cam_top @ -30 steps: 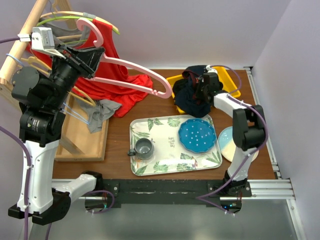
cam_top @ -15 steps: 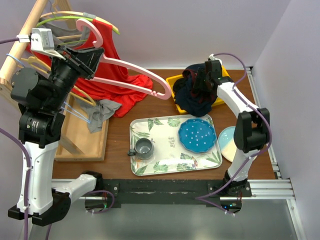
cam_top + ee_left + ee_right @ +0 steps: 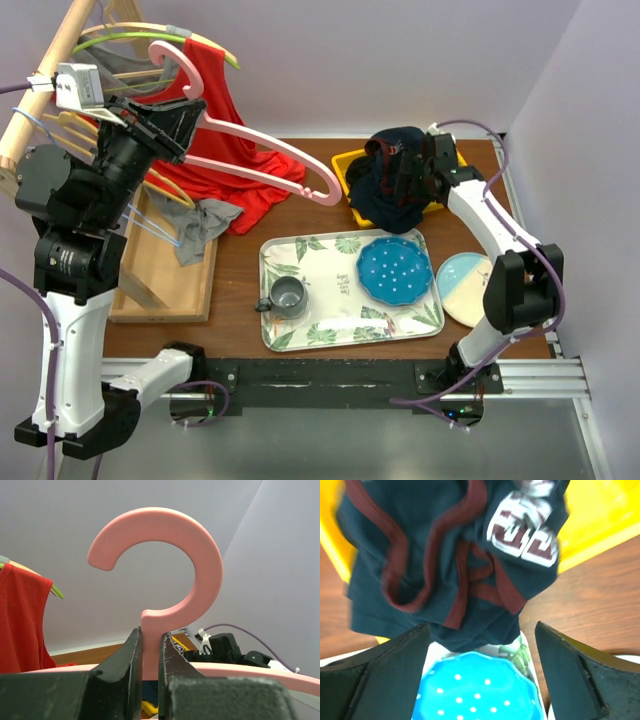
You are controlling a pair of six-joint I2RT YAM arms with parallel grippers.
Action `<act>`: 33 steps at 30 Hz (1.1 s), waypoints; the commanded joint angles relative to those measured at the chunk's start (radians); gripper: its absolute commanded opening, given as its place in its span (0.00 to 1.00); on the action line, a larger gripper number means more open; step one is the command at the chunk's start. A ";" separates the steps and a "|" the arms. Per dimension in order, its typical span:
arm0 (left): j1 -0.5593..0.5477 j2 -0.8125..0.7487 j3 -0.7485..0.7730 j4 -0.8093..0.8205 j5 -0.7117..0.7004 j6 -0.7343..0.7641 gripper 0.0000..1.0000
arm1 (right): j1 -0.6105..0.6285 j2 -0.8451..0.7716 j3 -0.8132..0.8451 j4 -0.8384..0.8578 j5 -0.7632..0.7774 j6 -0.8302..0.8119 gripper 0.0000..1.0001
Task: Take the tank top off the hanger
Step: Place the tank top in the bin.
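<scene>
A bare pink hanger (image 3: 262, 150) is held up over the table's left half. My left gripper (image 3: 188, 118) is shut on its neck, just under the hook (image 3: 200, 555); in the left wrist view the gripper (image 3: 150, 632) pinches that neck on both sides. The navy tank top (image 3: 385, 185) with maroon trim lies crumpled in a yellow bin (image 3: 345, 163) at the back right, off the hanger. My right gripper (image 3: 412, 180) hovers beside it, open and holding nothing. In the right wrist view the gripper (image 3: 481, 626) stands wide over the tank top (image 3: 445, 545).
A leaf-print tray (image 3: 310, 258) in front holds a blue dotted plate (image 3: 395, 270) and a grey mug (image 3: 288, 295). A pale blue plate (image 3: 465, 285) lies to its right. A red garment (image 3: 215, 125) hangs on the wooden rack (image 3: 40, 90) at left, above a grey cloth (image 3: 200, 225).
My right gripper has opened, let go of the navy tank top and drawn back to the right. The left arm still holds the pink hanger at the same height.
</scene>
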 commanded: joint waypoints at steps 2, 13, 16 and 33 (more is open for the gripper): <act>-0.002 -0.017 -0.002 0.062 0.013 -0.009 0.00 | 0.001 0.034 -0.058 0.152 -0.071 -0.068 0.83; -0.002 -0.026 0.024 0.048 -0.011 -0.019 0.00 | 0.002 0.186 0.002 0.138 -0.051 -0.152 0.56; -0.002 -0.026 0.024 0.048 -0.007 -0.022 0.00 | 0.001 0.193 0.019 0.146 -0.021 -0.172 0.31; -0.002 -0.018 0.021 0.042 -0.017 -0.021 0.00 | -0.017 0.345 0.163 0.508 0.257 -0.430 0.00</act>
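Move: The open right hand hovers above the near part of the dark tank top, whose middle lies some 5 cm ahead, 3 cm left and 9 cm below. The yellow bin's middle is about 7 cm ahead, 1 cm to the hand's right and 12 cm down; the blue plate is roughly 14 cm back, 2 cm left and 15 cm down. From the left hand, the tank top lies about 22 cm ahead, 33 cm right and 50 cm below. The right hand sinks about 8 cm, almost straight down, onto the near fold of the tank top overhanging the bin, tips slightly further down, and shuts its wide-open fingers to pinch the cloth by its maroon trim. Keeping the pinch, it carries the fold about 9 cm forward, rising some 5 cm and drifting slightly right over the bin, while the wrist rolls close to 20 degrees left side down and the fingertips lift a little. ##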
